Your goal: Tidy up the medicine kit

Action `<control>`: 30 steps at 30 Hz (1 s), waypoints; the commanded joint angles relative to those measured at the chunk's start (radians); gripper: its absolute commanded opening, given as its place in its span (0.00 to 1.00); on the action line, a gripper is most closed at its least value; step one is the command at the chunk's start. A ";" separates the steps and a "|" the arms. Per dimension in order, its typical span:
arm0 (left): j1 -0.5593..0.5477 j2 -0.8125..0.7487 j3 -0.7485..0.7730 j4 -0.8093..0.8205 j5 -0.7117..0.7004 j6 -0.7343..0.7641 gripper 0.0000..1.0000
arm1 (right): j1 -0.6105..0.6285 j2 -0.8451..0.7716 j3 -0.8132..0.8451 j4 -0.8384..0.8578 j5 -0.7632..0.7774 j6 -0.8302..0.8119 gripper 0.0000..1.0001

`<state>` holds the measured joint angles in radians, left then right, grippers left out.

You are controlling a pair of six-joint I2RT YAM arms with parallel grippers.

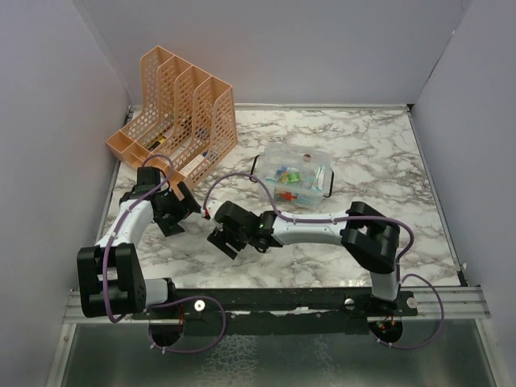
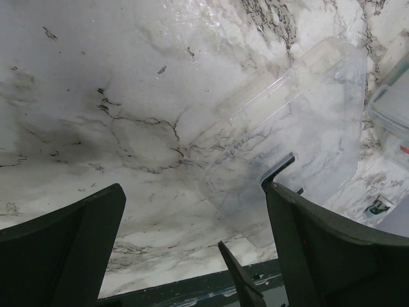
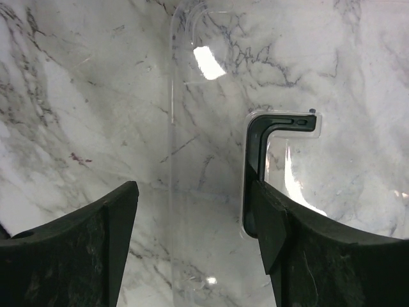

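Note:
The medicine kit (image 1: pixel 294 179), a clear box holding several small colourful items, stands mid-table with no lid on it. Its see-through lid (image 3: pixel 211 128) lies flat on the marble, and a black handle piece (image 3: pixel 262 128) sits on it. My right gripper (image 3: pixel 192 192) is open low over the lid. The lid's edge lies between the fingers, and the right finger stands against the black piece. My left gripper (image 2: pixel 195 192) is open above bare marble. The lid (image 2: pixel 300 121) lies just past its right finger. In the top view the two grippers (image 1: pixel 184 208) (image 1: pixel 222 239) are close together, left of the kit.
An orange mesh file rack (image 1: pixel 173 109) stands at the back left, right behind the left arm. White walls close in the table on the left, back and right. A black rail (image 1: pixel 274 300) runs along the near edge by the arm bases.

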<state>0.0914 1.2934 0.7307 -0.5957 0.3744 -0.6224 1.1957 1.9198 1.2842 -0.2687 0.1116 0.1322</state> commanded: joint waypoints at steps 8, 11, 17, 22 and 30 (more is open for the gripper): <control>0.002 0.013 -0.005 0.046 0.104 0.005 0.95 | 0.021 0.101 0.020 -0.020 0.154 -0.078 0.63; 0.002 0.021 -0.008 0.054 0.133 0.008 0.96 | 0.036 0.120 0.016 -0.019 0.187 -0.095 0.63; 0.002 0.030 -0.018 0.067 0.162 0.016 0.98 | 0.047 0.108 0.006 -0.014 0.200 -0.083 0.43; 0.002 0.031 -0.030 0.083 0.206 0.034 0.99 | 0.047 0.036 0.007 -0.008 0.199 -0.064 0.34; 0.002 0.030 -0.045 0.092 0.276 0.092 0.99 | 0.043 -0.042 0.003 0.013 0.126 -0.061 0.34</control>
<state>0.0914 1.3258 0.6964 -0.5236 0.5804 -0.5739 1.2419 1.9347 1.2991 -0.2615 0.2935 0.0498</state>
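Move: The black handle on the clear lid lies about 3 cm ahead of the right hand, 2 cm to its left and 3 cm below, by the forward finger; the lid's middle is roughly 1 cm beyond the handle. The medicine box stands some 17 cm ahead of the right hand and 18 cm to its right. From the open left hand the handle is about 4 cm back, 7 cm right and 5 cm below. Right hand dips 2 cm forward-down by the handle, fingers narrowing, then rises; left hand eases about 3 cm right. ##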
